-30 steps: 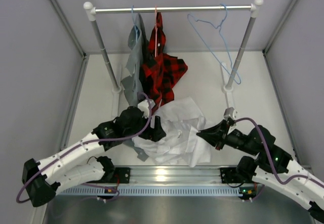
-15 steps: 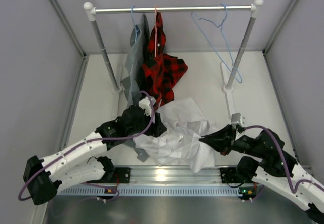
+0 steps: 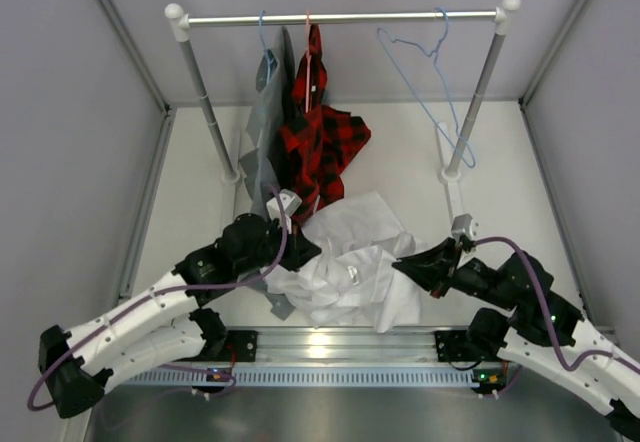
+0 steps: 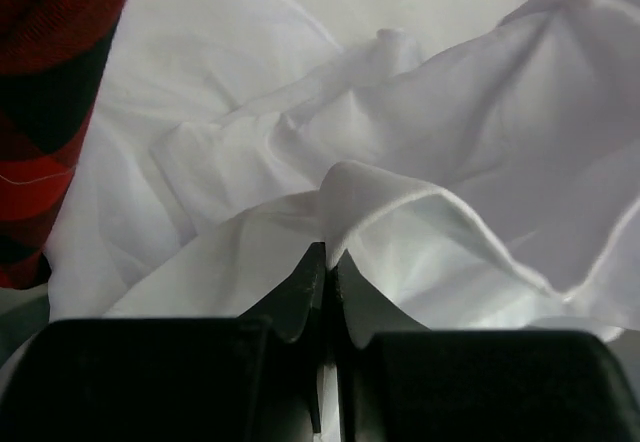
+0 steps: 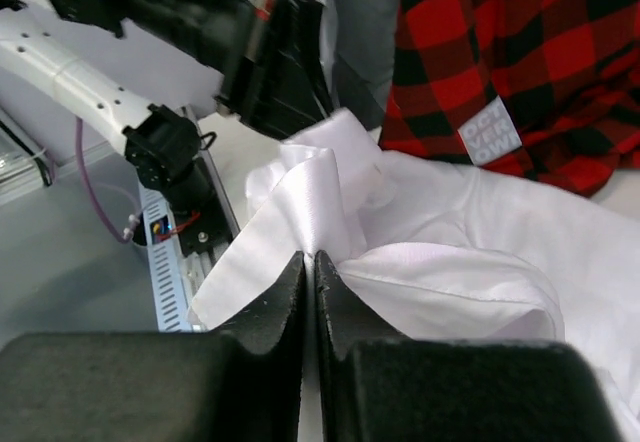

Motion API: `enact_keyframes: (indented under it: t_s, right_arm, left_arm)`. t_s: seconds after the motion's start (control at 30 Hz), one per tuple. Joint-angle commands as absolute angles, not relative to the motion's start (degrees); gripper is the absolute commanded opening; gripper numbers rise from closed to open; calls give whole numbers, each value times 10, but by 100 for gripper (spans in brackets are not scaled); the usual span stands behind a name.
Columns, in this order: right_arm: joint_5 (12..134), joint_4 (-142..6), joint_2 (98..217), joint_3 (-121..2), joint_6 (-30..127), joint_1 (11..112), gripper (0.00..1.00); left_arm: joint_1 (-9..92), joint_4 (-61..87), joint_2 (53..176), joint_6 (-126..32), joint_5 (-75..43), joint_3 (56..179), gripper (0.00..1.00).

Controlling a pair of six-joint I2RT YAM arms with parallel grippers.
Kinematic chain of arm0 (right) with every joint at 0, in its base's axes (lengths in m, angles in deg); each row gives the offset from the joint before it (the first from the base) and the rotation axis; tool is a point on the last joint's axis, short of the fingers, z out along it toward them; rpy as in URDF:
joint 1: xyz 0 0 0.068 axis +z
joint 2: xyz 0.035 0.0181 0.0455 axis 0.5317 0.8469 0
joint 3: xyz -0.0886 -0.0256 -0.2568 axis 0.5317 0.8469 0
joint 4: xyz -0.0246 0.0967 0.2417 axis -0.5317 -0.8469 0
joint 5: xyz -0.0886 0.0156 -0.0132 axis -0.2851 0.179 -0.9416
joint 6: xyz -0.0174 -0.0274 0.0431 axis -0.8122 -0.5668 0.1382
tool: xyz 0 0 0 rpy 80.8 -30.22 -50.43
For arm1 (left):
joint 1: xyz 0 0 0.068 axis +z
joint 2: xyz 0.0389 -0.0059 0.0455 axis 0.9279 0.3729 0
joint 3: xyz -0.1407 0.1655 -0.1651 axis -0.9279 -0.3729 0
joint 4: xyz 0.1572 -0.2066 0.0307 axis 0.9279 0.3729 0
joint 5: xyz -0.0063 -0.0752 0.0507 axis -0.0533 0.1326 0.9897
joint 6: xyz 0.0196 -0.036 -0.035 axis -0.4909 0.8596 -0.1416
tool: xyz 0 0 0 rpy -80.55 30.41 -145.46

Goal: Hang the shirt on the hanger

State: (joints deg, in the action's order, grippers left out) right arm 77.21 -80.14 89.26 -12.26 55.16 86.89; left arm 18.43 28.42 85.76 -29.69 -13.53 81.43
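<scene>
The white shirt (image 3: 350, 262) lies crumpled on the table between my two arms. My left gripper (image 3: 305, 254) is shut on a fold of the shirt (image 4: 420, 162) at the heap's left edge. My right gripper (image 3: 405, 265) is shut on another fold of the shirt (image 5: 450, 252) at the heap's right side. The light blue wire hanger (image 3: 428, 72) hangs bare at the right end of the rail (image 3: 340, 18), far from both grippers.
A red-and-black plaid shirt (image 3: 322, 137) and a grey shirt (image 3: 265, 132) hang from the rail's left half, their hems close behind the white heap. The rack's posts (image 3: 205, 97) stand left and right. The metal rail (image 3: 330, 342) runs along the near edge.
My left gripper has closed on the shirt's left edge after moving in slightly. My right arm, holding its fold, has shifted a little, drawing the cloth with it. The blue hanger swings slightly.
</scene>
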Motion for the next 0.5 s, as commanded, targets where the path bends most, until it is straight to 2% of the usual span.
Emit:
enact_keyframes:
  t_s: [0.0, 0.17, 0.2, 0.3, 0.4, 0.47]
  right_arm:
    - [731, -801, 923, -143, 563, 878, 7]
    - [674, -822, 940, -172, 569, 878, 18]
    - [657, -833, 951, -186, 570, 878, 32]
    - [672, -856, 988, -217, 552, 878, 62]
    - [701, -853, 1034, -237, 533, 878, 77]
    - [717, -842, 1059, -240, 523, 878, 77]
  left_arm:
    - [181, 275, 807, -305, -138, 875, 6]
    - [182, 339, 787, -331, -126, 971, 2]
    - [181, 358, 790, -333, -124, 985, 1]
    - [181, 398, 813, -325, -94, 1023, 0]
    - [181, 425, 833, -306, -52, 1038, 0]
    - [181, 439, 839, -293, -37, 1040, 0]
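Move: The white shirt is pinched in both hands; its heap's middle lies about 5 cm ahead of the left hand, 7 cm to its right and 14 cm below, and from the right hand some 12 cm ahead, 11 cm left and 22 cm below. The plaid shirt's near hem hangs roughly 12 cm ahead and 3 cm left of the left hand, 5 cm lower; the grey cloth's tail lies about 7 cm back, 10 cm left and 17 cm below it. Lifting is the left arm's whole job: it keeps its pinch on the white shirt and pulls it quickly some 15 cm straight up off the heap, the fingers tipping upward by about 15 degrees. The right hand opens wide and lets go of its corner while easing about 3.5 cm forward, first dipping a little and then rising, with a slight clockwise turn. ##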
